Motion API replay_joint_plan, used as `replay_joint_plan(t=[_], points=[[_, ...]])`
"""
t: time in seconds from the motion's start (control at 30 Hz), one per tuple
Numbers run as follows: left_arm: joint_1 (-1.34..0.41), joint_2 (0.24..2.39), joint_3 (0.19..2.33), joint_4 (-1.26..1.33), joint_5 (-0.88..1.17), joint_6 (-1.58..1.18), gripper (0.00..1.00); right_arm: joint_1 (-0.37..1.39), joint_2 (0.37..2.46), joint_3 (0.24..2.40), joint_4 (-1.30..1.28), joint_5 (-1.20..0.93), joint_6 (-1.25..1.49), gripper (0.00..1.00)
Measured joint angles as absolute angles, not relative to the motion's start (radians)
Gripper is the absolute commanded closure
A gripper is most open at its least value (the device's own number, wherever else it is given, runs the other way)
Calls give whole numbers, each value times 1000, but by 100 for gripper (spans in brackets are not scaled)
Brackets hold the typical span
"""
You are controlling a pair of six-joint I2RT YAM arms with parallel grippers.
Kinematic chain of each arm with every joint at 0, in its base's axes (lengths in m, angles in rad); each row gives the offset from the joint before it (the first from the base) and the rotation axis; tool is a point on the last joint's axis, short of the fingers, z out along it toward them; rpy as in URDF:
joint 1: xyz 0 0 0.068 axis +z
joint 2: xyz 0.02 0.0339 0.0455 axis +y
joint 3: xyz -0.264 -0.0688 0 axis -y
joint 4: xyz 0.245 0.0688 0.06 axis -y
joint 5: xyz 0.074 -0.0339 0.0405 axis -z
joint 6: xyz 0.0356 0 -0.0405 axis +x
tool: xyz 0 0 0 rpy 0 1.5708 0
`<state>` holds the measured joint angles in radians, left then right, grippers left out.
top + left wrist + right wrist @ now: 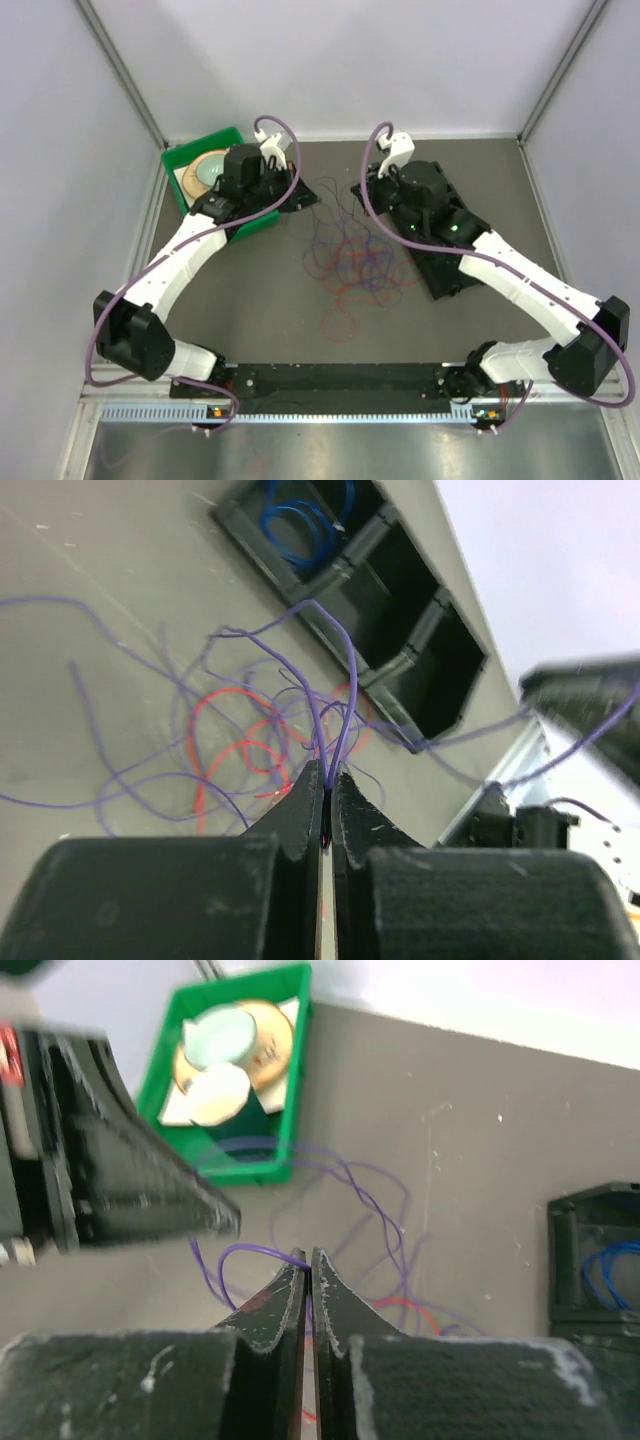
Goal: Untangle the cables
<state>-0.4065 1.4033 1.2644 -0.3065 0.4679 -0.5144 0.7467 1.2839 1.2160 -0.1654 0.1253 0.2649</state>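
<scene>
The cables (358, 262) lie in a loose red and purple tangle mid-table, with a red loop (340, 322) trailing toward me. My left gripper (303, 196) hangs beside the green bin, shut on purple cable strands (340, 695) that rise from its tips (328, 772). Red loops (238, 742) lie below it. My right gripper (363, 187) faces it across a small gap. It is shut on a purple cable (240, 1252) that arcs left from its tips (308, 1257). More purple strands (385, 1210) run between the two grippers.
A green bin (176, 158) at the back left holds dishes. A black compartment tray (442, 282) lies under the right arm. One of its compartments holds coiled blue cables (305, 518). Walls close the table on three sides.
</scene>
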Motion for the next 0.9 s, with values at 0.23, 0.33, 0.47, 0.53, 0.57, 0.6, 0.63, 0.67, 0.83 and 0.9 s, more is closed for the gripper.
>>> replay_joint_plan(t=[0.23, 0.33, 0.47, 0.53, 0.57, 0.6, 0.63, 0.67, 0.83, 0.9], points=[[-443, 1383, 1242, -237, 529, -537, 100, 697, 1280, 1229, -152, 47, 362, 100], [-455, 1383, 1243, -230, 535, -544, 100, 696, 1298, 1240, -150, 19, 379, 100], [-457, 1384, 1250, -231, 535, -545, 100, 690, 1332, 1240, -150, -12, 393, 84], [-457, 1384, 1258, -232, 535, -545, 100, 682, 1353, 1240, -150, -25, 400, 62], [-457, 1384, 1262, -232, 535, -545, 100, 677, 1364, 1240, -150, -28, 407, 57], [-457, 1384, 1267, -232, 536, -545, 100, 673, 1376, 1240, -149, -30, 403, 56], [-457, 1384, 1271, -232, 536, -545, 100, 669, 1390, 1240, -147, -34, 404, 55], [-457, 1384, 1274, -231, 538, -546, 100, 665, 1405, 1240, -147, -39, 403, 54], [-457, 1384, 1276, -233, 543, -549, 100, 659, 1477, 1240, -143, -53, 401, 49], [-457, 1384, 1277, -233, 546, -549, 100, 657, 1494, 1240, -141, -53, 401, 43]])
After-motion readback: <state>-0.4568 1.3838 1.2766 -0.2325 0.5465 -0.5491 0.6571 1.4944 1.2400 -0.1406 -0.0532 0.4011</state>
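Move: Both hands start with purple cable pinched. The purple strands hanging from the left hand lie about 5 cm ahead of the right hand, 4 cm to its left and 8 cm below; from the left hand they are some 4 cm ahead, 6 cm right and 4 cm down. The tangle on the table is about 3 cm back of the right hand and 30 cm below. The black organizer stands some 20 cm to the right hand's right, 4 cm farther out and 28 cm down. The right hand first hovers, edging a centimetre up and rolling its left side up slightly, then opens its fingers about halfway, lets go of the purple cable and sinks some 7 cm, going about 3 cm forward and 2 cm left towards the strands hanging from the left hand, tipping down some 15 degrees. The left hand keeps its pinch on the purple strands and shifts about 3 cm to the right and 2 cm back, rising 3 cm, then holds still there. ##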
